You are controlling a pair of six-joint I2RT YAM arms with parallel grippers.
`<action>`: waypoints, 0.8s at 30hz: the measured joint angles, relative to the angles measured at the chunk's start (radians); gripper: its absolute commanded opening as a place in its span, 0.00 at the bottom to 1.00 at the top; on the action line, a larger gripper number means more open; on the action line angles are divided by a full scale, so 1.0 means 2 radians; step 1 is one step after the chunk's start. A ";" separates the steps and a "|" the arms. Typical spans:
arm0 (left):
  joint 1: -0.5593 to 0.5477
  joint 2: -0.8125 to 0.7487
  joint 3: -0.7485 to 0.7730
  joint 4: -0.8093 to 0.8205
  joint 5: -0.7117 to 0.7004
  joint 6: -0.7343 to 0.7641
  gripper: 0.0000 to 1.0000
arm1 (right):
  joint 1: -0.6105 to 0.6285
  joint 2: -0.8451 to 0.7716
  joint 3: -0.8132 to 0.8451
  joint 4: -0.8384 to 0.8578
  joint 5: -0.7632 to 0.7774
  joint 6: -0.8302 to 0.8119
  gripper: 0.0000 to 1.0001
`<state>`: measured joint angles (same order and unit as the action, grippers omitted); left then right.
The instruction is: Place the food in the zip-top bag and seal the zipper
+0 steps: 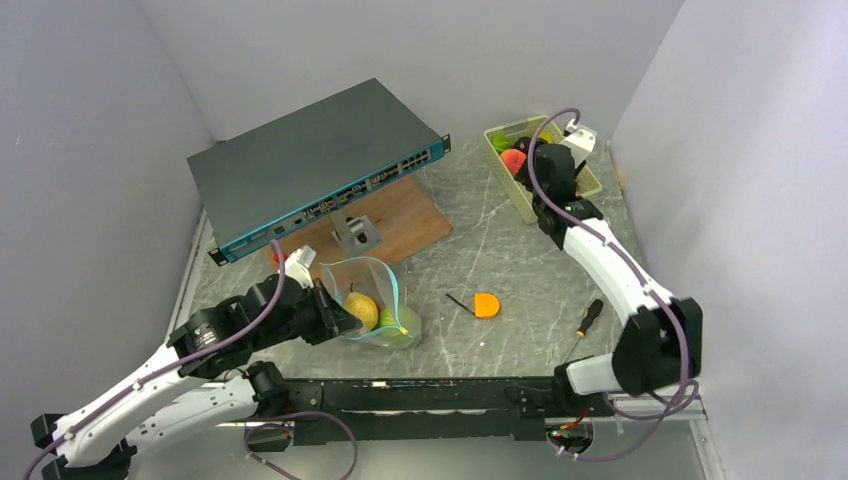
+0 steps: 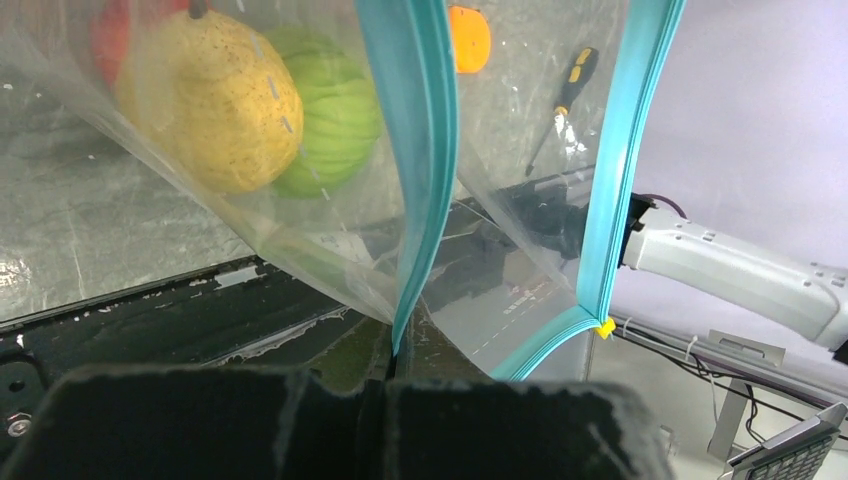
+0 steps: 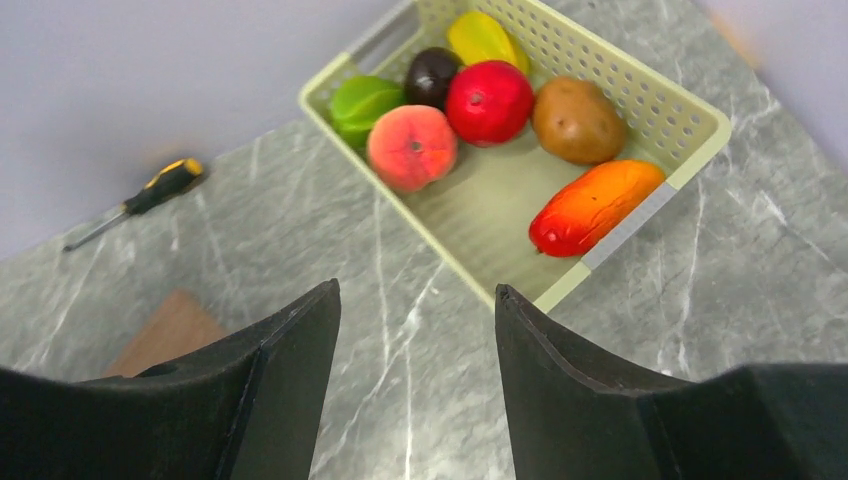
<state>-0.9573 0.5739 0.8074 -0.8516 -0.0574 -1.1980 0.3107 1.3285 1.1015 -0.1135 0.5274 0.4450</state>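
The clear zip-top bag (image 1: 375,295) stands open on the table with its teal zipper (image 2: 420,150) spread apart. Inside lie a yellow pear (image 2: 225,100), a green cabbage (image 2: 335,110) and a partly seen red fruit (image 2: 120,30). My left gripper (image 2: 392,385) is shut on the bag's zipper edge at its near left side (image 1: 335,315). My right gripper (image 3: 415,300) is open and empty, hovering beside the pale green basket (image 3: 690,120), which holds a peach (image 3: 412,147), a red apple (image 3: 489,102) and other food. An orange tape measure (image 1: 486,304) lies on the table.
A black-and-orange screwdriver (image 1: 585,322) lies near the right arm's base. A network switch (image 1: 320,165) sits at the back left, partly on a wooden board (image 1: 400,225) with a metal bracket (image 1: 357,233). The basket (image 1: 520,200) stands at the back right, against the wall.
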 measured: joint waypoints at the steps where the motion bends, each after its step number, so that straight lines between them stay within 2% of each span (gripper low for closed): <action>1: 0.000 0.000 0.002 -0.001 -0.001 0.001 0.00 | -0.015 0.015 0.002 0.004 -0.009 0.008 0.62; 3: 0.000 0.001 0.006 -0.005 -0.002 0.002 0.00 | -0.049 0.055 0.012 0.012 -0.034 0.026 0.68; 6: 0.000 0.003 0.010 -0.011 -0.006 0.003 0.00 | -0.088 0.116 0.040 0.017 -0.063 0.047 0.85; 8: 0.000 0.004 0.011 -0.015 -0.006 0.003 0.00 | -0.106 0.155 0.068 0.016 -0.076 0.058 0.92; 15: 0.000 0.019 0.012 -0.015 -0.009 0.003 0.00 | -0.150 0.282 0.197 -0.002 -0.126 0.083 0.96; 20: 0.000 0.038 0.016 -0.015 -0.009 0.004 0.00 | -0.168 0.368 0.291 -0.026 -0.145 0.091 0.94; 24: 0.000 0.048 0.016 -0.014 -0.009 0.004 0.00 | -0.173 0.414 0.334 -0.045 -0.149 0.094 0.93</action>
<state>-0.9573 0.6701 0.8402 -0.8806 -0.0761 -1.1900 -0.0360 2.1574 1.7691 -0.2031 0.2295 0.6327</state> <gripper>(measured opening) 0.009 0.944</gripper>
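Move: The red pomegranate in the basket lies some 21 cm ahead of the right hand, about 6 cm to its right and 18 cm below. The brown fruit sits roughly 6 cm right and 5 cm nearer than the pomegranate, the peach about 7 cm to its left and level with it, and the dark avocado 4 cm left and 5 cm farther out. From the left hand the pomegranate lies about 51 cm ahead, 42 cm right and 14 cm below. Forward, down and to the right in one quick sweep, the right hand travels some 25 cm to come in over the basket towards the pomegranate, the sideways part fading as it goes. Its fingers spread from a bit over half to nearly fully open, while the wrist tips farther down and rolls left side up, about 20 degrees in all. The left hand keeps its pinch on the bag's rim and sinks about 1 cm. ##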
